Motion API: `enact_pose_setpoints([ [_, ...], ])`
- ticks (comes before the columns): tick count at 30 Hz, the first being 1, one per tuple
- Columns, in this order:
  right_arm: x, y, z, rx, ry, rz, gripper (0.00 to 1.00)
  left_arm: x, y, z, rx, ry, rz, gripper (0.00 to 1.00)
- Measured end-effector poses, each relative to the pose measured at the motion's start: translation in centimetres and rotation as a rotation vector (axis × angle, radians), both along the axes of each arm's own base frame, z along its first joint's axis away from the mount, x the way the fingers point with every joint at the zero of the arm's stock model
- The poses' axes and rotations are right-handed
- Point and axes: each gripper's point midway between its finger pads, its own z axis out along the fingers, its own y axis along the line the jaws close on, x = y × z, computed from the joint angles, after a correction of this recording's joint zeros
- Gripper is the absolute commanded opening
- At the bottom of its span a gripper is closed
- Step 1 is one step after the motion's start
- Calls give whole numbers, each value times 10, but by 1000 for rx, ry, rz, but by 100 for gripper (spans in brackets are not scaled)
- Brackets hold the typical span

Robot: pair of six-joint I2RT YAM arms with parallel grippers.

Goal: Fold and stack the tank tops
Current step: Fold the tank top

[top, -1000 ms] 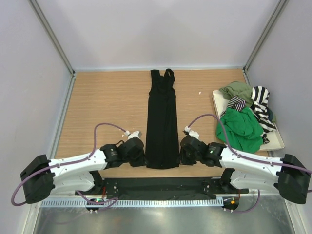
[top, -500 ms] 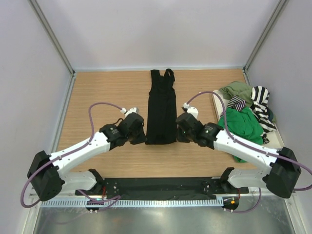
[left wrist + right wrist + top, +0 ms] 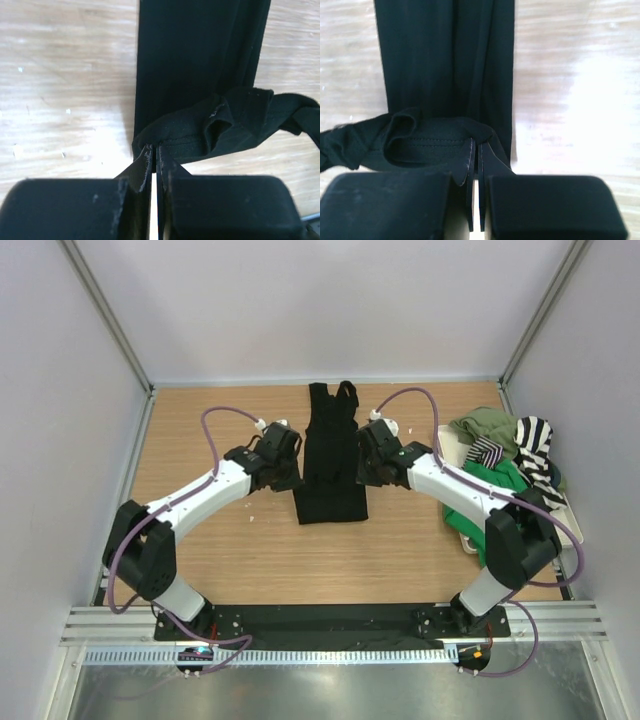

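Observation:
A black tank top (image 3: 331, 455) lies lengthwise in the middle of the wooden table, straps at the far end, its near part doubled over. My left gripper (image 3: 288, 473) is shut on the left corner of the black tank top's hem (image 3: 172, 137), held above the lower layer. My right gripper (image 3: 366, 468) is shut on the hem's right corner (image 3: 445, 137). The hem sags between the two grippers. A bright green tank top (image 3: 495, 498), an olive one (image 3: 487, 426) and a black-and-white striped one (image 3: 534, 445) lie heaped at the right.
The heap rests on a white tray (image 3: 572, 527) along the table's right edge. Grey walls close in the table on the left, back and right. Purple cables loop above both arms.
Both grippers have carried the black tank top's hem from the near edge towards the far end, folding the lower part over the upper. The arms are now bent, reaching to about mid-table.

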Motion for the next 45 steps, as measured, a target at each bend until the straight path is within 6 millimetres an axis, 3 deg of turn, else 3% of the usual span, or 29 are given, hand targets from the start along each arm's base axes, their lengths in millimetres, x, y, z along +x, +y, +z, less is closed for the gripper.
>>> enact_pose_setpoints([
  [7,27,-3,-9,-5,19,-15,1,29,-13,-1,23,-29,-35,0],
  [17,50,0,2,12,-6,-5,1,56,-21,12,16,-74,-43,0],
  [31,81,-1,-18,6,26,-8,1,93,-14,-27,40,-1,-12,0],
  [37,89,-9,-17,15,28,-25,1,104,-17,-19,10,-12,-14,0],
  [45,101,-6,1,42,-8,-21,1,109,-23,-8,-14,-32,-24,0],
])
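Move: From the left gripper, holding one hem corner of the black tank top, the tank top's strap end lies about 28 cm ahead, 7 cm to the right and some 10 cm lower; from the right gripper, on the other corner, it is about 28 cm ahead and 7 cm to the left. The fold edge nearest the base sits roughly 5 cm behind both hands, centred between them. The clothes tray is some 34 cm to the right of the right gripper and about 5 cm farther out. Bring both grippers forward together about 10 cm, towards the strap end, easing off as you go and keeping both hem corners pinched and clear of the table. Dip both hands a couple of centimetres on the way and come back up to nearly the starting height, with hardly any wrist turn. ##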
